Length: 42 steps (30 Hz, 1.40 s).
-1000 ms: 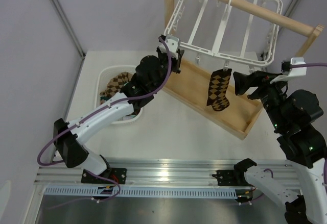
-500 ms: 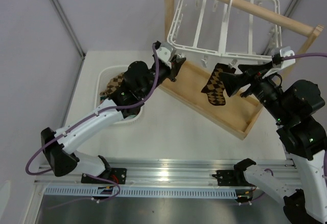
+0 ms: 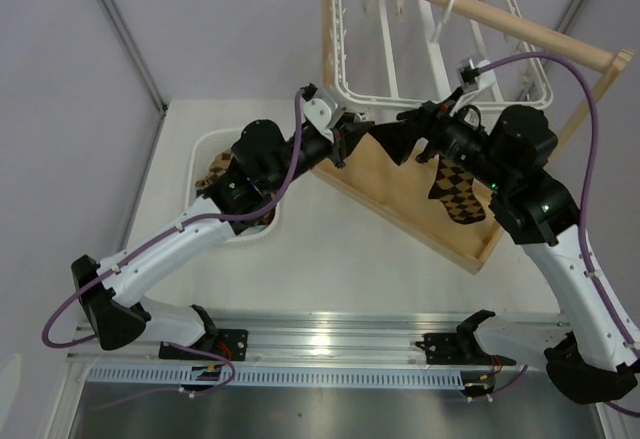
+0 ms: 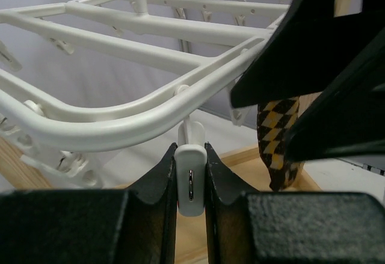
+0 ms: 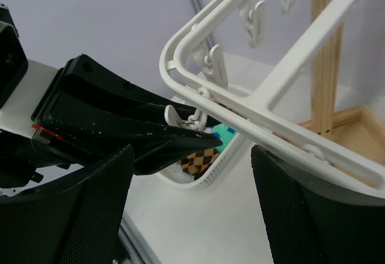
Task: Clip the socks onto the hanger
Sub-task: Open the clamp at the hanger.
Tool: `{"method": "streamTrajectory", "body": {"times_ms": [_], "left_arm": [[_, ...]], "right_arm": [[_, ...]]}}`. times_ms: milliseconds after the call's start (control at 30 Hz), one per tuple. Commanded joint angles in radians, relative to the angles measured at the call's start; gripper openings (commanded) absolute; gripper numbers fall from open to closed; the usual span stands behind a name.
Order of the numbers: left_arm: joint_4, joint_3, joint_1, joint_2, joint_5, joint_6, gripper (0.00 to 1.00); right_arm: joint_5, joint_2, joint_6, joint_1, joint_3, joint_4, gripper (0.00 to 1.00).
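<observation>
The white hanger (image 3: 395, 87) hangs from the wooden rod. My left gripper (image 3: 350, 134) is shut on a small white clip (image 4: 191, 180) that dangles under the hanger's near corner rail (image 4: 120, 122). One brown-and-tan argyle sock (image 3: 458, 191) hangs from a clip further right, also in the left wrist view (image 4: 278, 138). My right gripper (image 3: 388, 141) stands open and empty just right of the left one. In the right wrist view, the left gripper's black fingers (image 5: 120, 132) and the clip (image 5: 179, 115) lie ahead of my right gripper (image 5: 189, 207). More socks (image 5: 204, 159) lie in the basket.
The white mesh basket (image 3: 205, 151) sits on the table at the left, under my left arm. The wooden stand's tray (image 3: 395, 204) lies under the hanger and its rod (image 3: 530, 29) runs across the top right. A post (image 5: 328, 53) rises beside the hanger.
My right arm has swung left from beside the hanging argyle sock to the left gripper's corner, its jaws narrowing slightly. The hanger has tilted back and the left arm has drawn back a little.
</observation>
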Motion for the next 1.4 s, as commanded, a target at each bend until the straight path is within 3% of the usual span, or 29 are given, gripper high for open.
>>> {"method": "streamTrajectory", "body": {"times_ms": [0,333,533,933,1367], "left_arm": [[-0.013,0.051,-0.023,0.007,0.072,0.034,0.02],[-0.047,0.067,-0.029,0.015,0.124,0.064,0.03],[-0.033,0.044,-0.032,0.018,0.135,0.077,0.03],[-0.053,0.067,-0.061,0.034,0.167,0.129,0.03],[-0.080,0.064,-0.061,0.008,0.104,0.084,0.03]], "right_arm": [[0.051,0.029,0.020,0.034,0.036,0.083,0.81],[0.098,0.077,0.064,0.056,0.020,0.151,0.80],[0.158,0.046,0.147,0.056,-0.023,0.217,0.76],[0.166,0.087,0.150,0.074,-0.033,0.245,0.70],[0.215,0.086,0.112,0.082,-0.056,0.197,0.32]]}}
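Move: The empty clip pinched between the left hand's fingertips lies about 3 cm ahead, 5 cm left and 1 cm below the right hand, and practically at the left hand's own hand point. The hanger's front left corner is some 3 cm to the left of that clip, 2 cm farther out and 3 cm above it. The next clip is about 6 cm beyond it and 2 cm left. The hanging checkered sock is some 14 cm right of the right hand, 2 cm back and 9 cm lower. The right hand's open fingers come to straddle the clip and shut on it to less than half their opening. The hand gets there by going about 4 cm left and forward, dipping a little, with its wrist rolling some 10 degrees, left side up. The left hand keeps its pinch on the clip, drifting about 1.5 cm right and tilting slightly. ##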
